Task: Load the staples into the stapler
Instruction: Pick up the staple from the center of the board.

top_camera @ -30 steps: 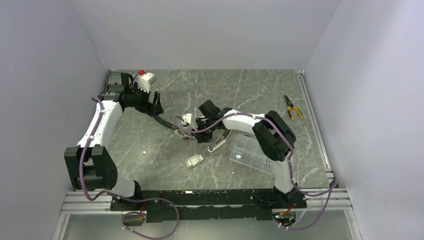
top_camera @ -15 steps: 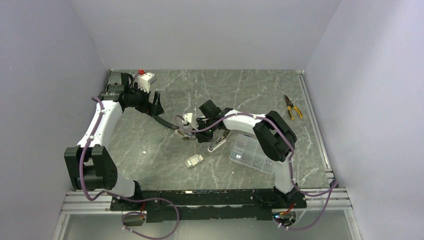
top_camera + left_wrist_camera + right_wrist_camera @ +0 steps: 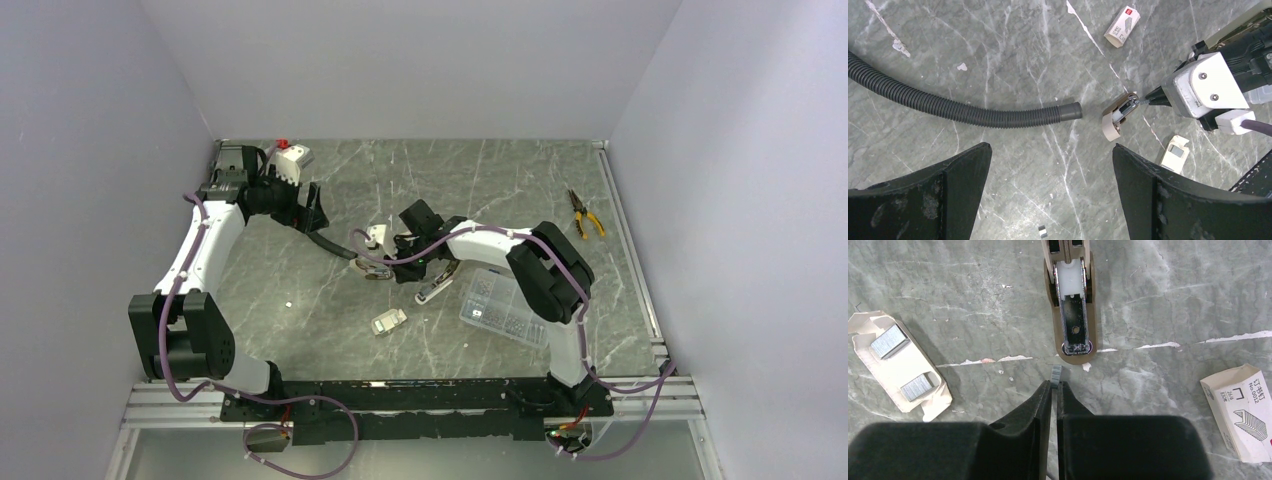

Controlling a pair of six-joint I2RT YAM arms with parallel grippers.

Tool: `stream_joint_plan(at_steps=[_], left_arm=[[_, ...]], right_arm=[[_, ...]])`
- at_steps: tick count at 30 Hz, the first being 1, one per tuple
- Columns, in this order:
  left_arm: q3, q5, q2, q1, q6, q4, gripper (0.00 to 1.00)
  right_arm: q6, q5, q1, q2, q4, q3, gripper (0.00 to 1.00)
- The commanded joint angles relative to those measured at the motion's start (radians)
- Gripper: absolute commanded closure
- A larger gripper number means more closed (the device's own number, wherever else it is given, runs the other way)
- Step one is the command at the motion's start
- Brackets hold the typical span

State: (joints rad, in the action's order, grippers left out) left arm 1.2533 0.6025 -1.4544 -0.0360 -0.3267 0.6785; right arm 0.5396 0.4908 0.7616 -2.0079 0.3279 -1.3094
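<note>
The stapler [image 3: 1074, 325] lies opened on the table, its silver channel bare and pointing at my right gripper [image 3: 1056, 385]. That gripper is shut on a short strip of staples [image 3: 1056, 374], held just short of the stapler's front end. From above, the right gripper [image 3: 385, 262] reaches left to the stapler [image 3: 377, 270] at mid-table. The stapler [image 3: 1118, 114] also shows in the left wrist view. My left gripper [image 3: 1049, 147] hangs open above bare table; in the top view the left gripper [image 3: 312, 205] is at the back left.
A torn card tray [image 3: 898, 365] holds two staple blocks; a staple box [image 3: 1243, 412] lies to the right. A black corrugated hose [image 3: 963, 107] crosses beneath the left gripper. A clear compartment box [image 3: 500, 308], pliers [image 3: 585, 213] and a white device [image 3: 290, 157] lie around.
The right gripper's jaws have come together onto the staple strip. Neither arm has visibly shifted.
</note>
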Motion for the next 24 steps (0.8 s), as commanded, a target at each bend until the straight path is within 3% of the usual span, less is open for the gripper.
stream_joint_plan(at_steps=[1, 14, 24], left_arm=[[0.002, 0.062, 0.022, -0.004, 0.015, -0.013, 0.04], [-0.013, 0.3, -0.034, 0.028, 0.166, -0.028, 0.04], [0.184, 0.536, -0.25, 0.232, 0.374, 0.06, 0.04]], right_arm=[[-0.002, 0.017, 0.001, 0.02, 0.009, 0.029, 0.91], [0.015, 0.059, -0.017, 0.24, 0.085, 0.063, 0.92], [0.043, -0.119, -0.019, 0.434, 0.087, 0.031, 0.92]])
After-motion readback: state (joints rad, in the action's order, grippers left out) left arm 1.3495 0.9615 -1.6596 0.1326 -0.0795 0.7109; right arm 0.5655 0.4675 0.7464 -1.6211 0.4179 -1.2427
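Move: The short staple strip is already pinched at my right fingertips, low over the board. From there the small stapler's middle is about 5 cm left and 2 cm ahead, the large open stapler some 9 cm right and level. The staple tray is 8 cm back and 1 cm left, the carton 9 cm ahead and 2 cm right. From my left hand the strip is some 15 cm right, 7 cm back and 17 cm below. I keep the staple strip pinched in my right fingertips, draw it about 2 cm back and to the right, away from the small stapler's nose, then lift it quickly, some 13 cm in all, tilting the wrist a little. Meanwhile my open, empty left hand speeds up rightward towards it, about 11 cm and slightly back, turning some 30 degrees so its fingers point more to the right. ##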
